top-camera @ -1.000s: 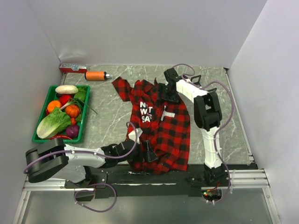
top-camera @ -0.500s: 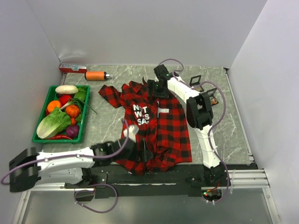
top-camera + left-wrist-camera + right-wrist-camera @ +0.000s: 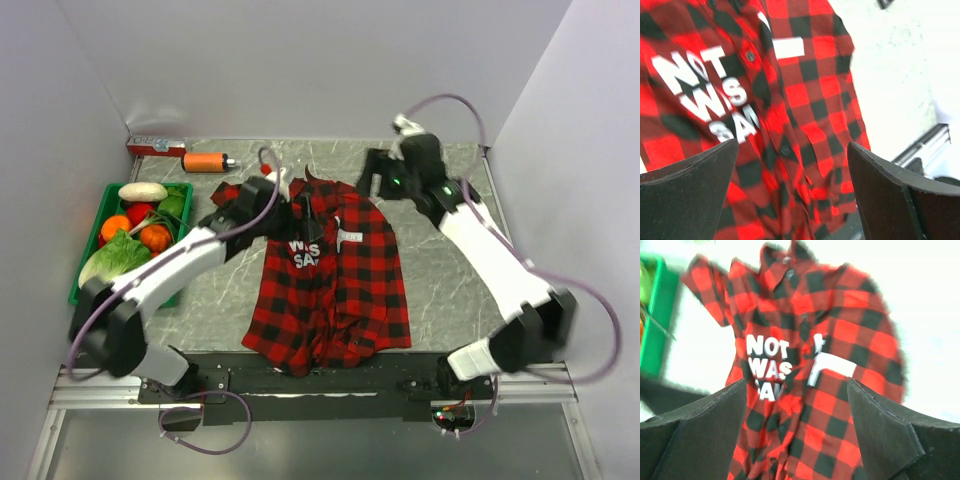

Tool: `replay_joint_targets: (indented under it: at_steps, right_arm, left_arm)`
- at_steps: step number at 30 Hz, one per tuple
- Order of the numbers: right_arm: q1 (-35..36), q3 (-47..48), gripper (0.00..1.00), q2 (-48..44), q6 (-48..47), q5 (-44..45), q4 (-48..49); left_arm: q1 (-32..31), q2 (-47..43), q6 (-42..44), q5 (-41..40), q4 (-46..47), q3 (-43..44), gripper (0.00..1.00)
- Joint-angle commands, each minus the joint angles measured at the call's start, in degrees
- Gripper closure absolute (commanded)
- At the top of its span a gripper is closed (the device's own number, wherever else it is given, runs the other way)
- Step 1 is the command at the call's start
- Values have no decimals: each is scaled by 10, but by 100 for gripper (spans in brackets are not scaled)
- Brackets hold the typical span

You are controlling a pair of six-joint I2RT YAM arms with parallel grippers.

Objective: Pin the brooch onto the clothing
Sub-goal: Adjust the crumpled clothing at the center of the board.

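Note:
The clothing (image 3: 335,275), a red-and-black plaid shirt with white lettering, lies spread on the middle of the table, collar toward the far wall. My left gripper (image 3: 305,222) hovers over its chest by the lettering, open and empty; the left wrist view shows the lettering and button placket (image 3: 790,115) below the gripper (image 3: 792,145). My right gripper (image 3: 378,180) hangs raised beyond the collar's right side, open and empty. In the right wrist view the whole upper shirt (image 3: 805,370) lies below the gripper (image 3: 796,382). The brooch shows in no view.
A green crate (image 3: 88,240) of vegetables stands at the left, also visible as the crate (image 3: 655,325) at the right wrist view's left edge. An orange-and-black cylinder (image 3: 205,161) and a red box (image 3: 155,146) lie by the far wall. Grey walls enclose the table.
My left arm swung from the shirt's hem at the near edge up to its chest. My right arm lifted off the collar and drew back to the right. The shirt now lies straighter.

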Motion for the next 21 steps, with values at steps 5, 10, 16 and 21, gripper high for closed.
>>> replay_joint_targets:
  at_steps: [5, 10, 16, 21]
  right_arm:
    - [-20, -304, 15, -130, 49, 34, 57]
    - [-31, -416, 16, -173, 80, 48, 74]
    - [-36, -494, 15, -234, 97, 81, 47]
    - [-35, -522, 16, -275, 112, 66, 27]
  left_arm:
    - [13, 178, 68, 68, -38, 160, 2]
    - [8, 282, 96, 39, -83, 243, 2]
    - [-25, 304, 122, -16, -84, 235, 4]
    - [-36, 339, 149, -75, -106, 260, 4]
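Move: From the left gripper, the clothing's button strip beside the lettering lies about 5 cm ahead, 6 cm right and 16 cm down. The lettering is 5 cm ahead and 1 cm left, the white patch 7 cm ahead and 9 cm right. From the right gripper, the clothing's right edge lies some 17 cm back, 11 cm right and 23 cm below; the patch is 2 cm back and 4 cm left, the near right hem corner 28 cm back and 11 cm right. Swing the right gripper down about 20 cm, back some 16 cm and rightward to just over the clothing's right edge, tipping the fingers steeper, then level off. Meanwhile, lower the open left gripper about 11 cm over the button strip, going forward and right, then slightly back near the end, rolling its left side up. Keep both open. ##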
